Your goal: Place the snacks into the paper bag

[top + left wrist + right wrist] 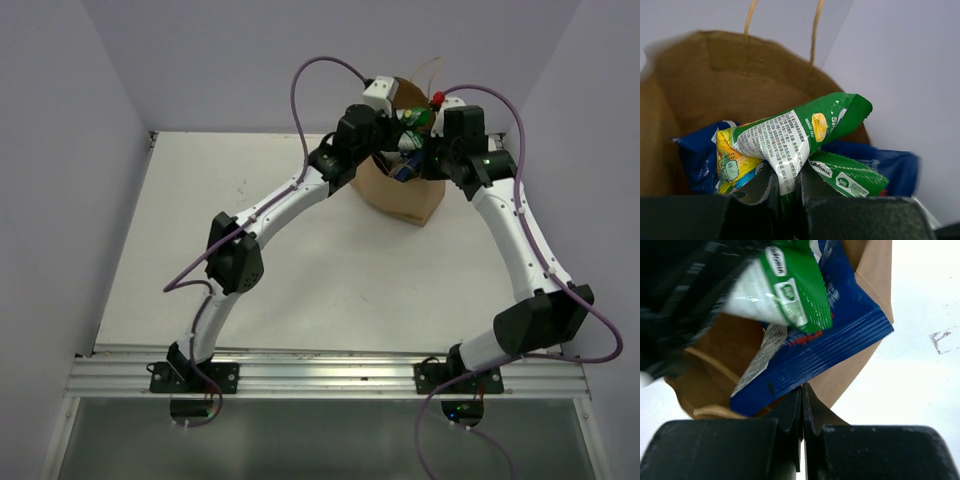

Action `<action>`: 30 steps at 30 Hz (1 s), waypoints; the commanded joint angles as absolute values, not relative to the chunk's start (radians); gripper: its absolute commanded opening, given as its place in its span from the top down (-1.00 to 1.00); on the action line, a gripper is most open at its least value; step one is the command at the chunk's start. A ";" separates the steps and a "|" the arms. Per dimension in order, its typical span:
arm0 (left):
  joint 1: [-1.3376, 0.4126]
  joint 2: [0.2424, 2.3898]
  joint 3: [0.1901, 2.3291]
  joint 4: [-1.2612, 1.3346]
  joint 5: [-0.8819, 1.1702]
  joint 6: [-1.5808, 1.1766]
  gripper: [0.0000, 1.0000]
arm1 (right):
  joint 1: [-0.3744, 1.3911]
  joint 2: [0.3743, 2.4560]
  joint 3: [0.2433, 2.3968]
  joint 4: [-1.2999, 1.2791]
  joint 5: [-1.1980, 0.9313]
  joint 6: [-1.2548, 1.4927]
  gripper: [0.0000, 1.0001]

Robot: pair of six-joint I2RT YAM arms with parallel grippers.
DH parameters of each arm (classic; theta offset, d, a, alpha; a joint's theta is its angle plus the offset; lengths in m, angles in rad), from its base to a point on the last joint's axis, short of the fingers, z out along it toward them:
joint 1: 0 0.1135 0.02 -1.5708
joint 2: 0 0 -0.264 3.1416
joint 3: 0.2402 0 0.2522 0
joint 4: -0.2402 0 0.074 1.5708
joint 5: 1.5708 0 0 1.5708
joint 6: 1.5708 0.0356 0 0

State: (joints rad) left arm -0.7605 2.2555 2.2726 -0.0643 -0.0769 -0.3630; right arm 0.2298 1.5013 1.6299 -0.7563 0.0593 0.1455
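Note:
The brown paper bag [400, 195] stands at the back of the table with both arms over it. My left gripper [787, 175] is shut on a green snack packet [805, 130] and holds it above the bag's mouth [740, 75]. Blue packets [697, 155] lie inside the bag, one on each side of the green one. My right gripper [802, 387] is shut, its tips on the rim of the bag [875, 270]. A blue packet [830, 350] sticks out just above them. In the top view the green packet [418, 118] shows between the two wrists.
Lilac walls close in the table [250, 200] on the left, right and back. The bag's twisted handles [812, 30] rise at its far rim. A metal rail [320, 375] runs along the near edge by the arm bases.

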 commanded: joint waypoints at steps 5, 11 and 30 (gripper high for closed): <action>-0.747 2.335 2.396 0.170 -0.046 -0.357 1.00 | 0.241 1.466 1.647 -0.736 0.028 0.141 1.00; -0.721 2.304 2.352 0.168 -0.032 -0.367 -0.16 | 0.241 1.483 1.654 -0.741 0.032 0.140 1.00; -0.670 2.175 2.361 -0.241 -0.265 -0.241 -0.99 | 0.242 1.513 1.678 -0.741 0.021 0.141 1.00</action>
State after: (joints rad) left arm -0.7013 2.1612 2.3547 -0.0715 -0.2489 -0.2218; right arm 0.2340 1.5173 1.6348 -0.7563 0.0563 0.1452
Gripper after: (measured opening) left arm 0.994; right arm 0.010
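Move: The left hand holds the green snack packet right at the mouth of the paper bag, whose centre lies about 3 cm ahead, 3 cm right and 4 cm below. A blue packet sticks up in the bag some 4 cm back, 4 cm right and 5 cm lower than that hand. From the right hand, shut on the bag's near right rim, the mouth's centre is roughly 10 cm ahead and 5 cm left, about level. Down into the bag mouth first, about 5 cm with a slight forward push, the left hand carries the green packet. Its fingers then spread wide to let go, and it climbs up and out some 15 cm while swinging left about 9 cm, the wrist turning some 15 degrees counter-clockwise and tipping up a little. The right hand stays put, still pinching the bag's rim. ##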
